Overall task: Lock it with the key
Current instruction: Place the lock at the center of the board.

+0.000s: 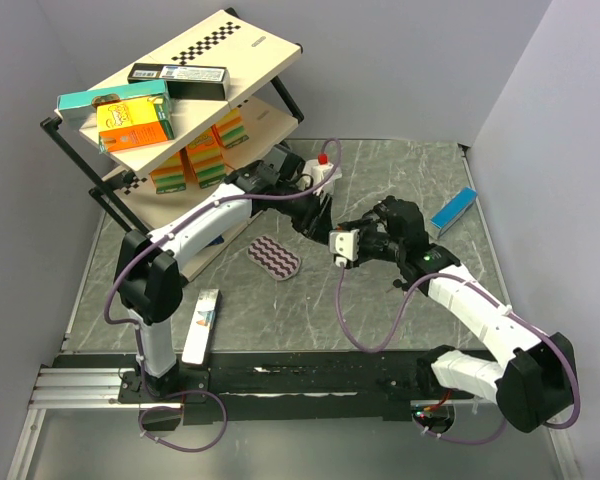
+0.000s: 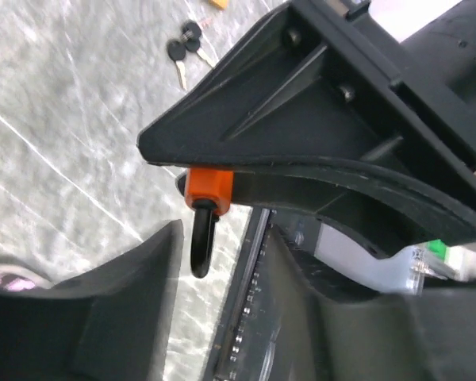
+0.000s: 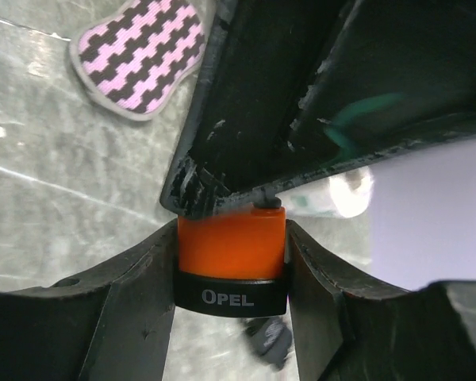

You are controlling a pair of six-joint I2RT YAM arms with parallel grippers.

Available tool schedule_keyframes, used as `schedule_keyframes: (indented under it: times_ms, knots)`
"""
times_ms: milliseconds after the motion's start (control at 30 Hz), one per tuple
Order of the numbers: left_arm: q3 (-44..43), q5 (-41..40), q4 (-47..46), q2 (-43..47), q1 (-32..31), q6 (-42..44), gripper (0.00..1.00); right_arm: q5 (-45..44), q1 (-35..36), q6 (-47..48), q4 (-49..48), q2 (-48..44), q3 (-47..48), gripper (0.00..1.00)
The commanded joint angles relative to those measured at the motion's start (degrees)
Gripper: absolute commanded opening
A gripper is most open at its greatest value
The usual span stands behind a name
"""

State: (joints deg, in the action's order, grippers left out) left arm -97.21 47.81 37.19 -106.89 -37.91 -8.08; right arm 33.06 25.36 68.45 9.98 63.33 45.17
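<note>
An orange padlock [image 3: 232, 238] with a black base marked OPEL sits between the fingers of my right gripper [image 3: 232, 246], which is shut on its two sides. In the left wrist view the padlock [image 2: 209, 186] shows under the right gripper's black fingers [image 2: 301, 119], its black shackle [image 2: 202, 242] pointing into the gap of my left gripper [image 2: 222, 270]. The left jaws stand apart and do not touch the shackle. Black-headed keys [image 2: 182, 49] lie on the marble table, away from both grippers. From above, the two grippers meet at mid-table [image 1: 325, 228]; the padlock is hidden there.
A pink-and-black patterned pad [image 1: 275, 257] lies left of the grippers. A tilted shelf rack [image 1: 180, 100] with boxes stands at the back left. A white bottle with a red cap [image 1: 325, 170], a blue box [image 1: 453, 210] and a white box [image 1: 202, 325] are on the table.
</note>
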Motion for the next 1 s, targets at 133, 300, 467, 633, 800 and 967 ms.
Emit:
schedule_keyframes:
  times_ms: [133,300,467,633,800,967]
  knots:
    - [1.8,-1.8,-7.4,4.1,4.5,-5.7,0.91,-2.7,-1.7,-18.7,8.4,-0.1,7.0,0.00]
    - [8.5,-3.9,-15.4,9.6,8.1,-8.5,0.97,-4.3,-3.8,-33.4,14.0,-1.2,8.2,0.00]
    - [14.7,-9.4,-21.8,16.5,9.5,-9.5,0.96,-8.3,-5.9,-52.9,17.4,-1.5,8.5,0.00]
    - [14.6,-9.6,-21.4,16.5,10.6,-10.2,0.96,-17.1,-6.0,-70.4,26.2,1.7,8.4,0.00]
    - [13.8,-8.3,-22.9,14.8,11.3,-11.3,0.96,-24.2,-6.4,-77.8,25.9,4.4,4.3,0.00]
    - [9.9,-7.9,-19.8,11.1,11.4,-9.9,0.96,-28.8,-6.5,-81.4,24.0,9.3,2.6,0.00]
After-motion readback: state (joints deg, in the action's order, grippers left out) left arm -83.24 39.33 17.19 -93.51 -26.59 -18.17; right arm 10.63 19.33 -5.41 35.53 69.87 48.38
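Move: My right hand already grips the orange lock's body. The bare middle of the board lies about 18 cm below it, some 4 cm back and 4 cm right. From that hand the patterned mat is about 6 cm ahead and 14 cm left, and the keys are 15 cm right and nearly level fore and aft, both some 19 cm down. From my half-open left hand, the lock body is 3 cm right, 2 cm back and 1 cm up. My right hand keeps its grip on the lock and carries it away from the left hand, down about 10 cm, right 8 cm and a little back, with the descent coming mostly late. Meanwhile its wrist turns over and clockwise, so the fingers swing from pointing left to steeply down. My left fingers go on opening wide around the shackle and withdraw empty, forward and left about 7 cm each, then up. ##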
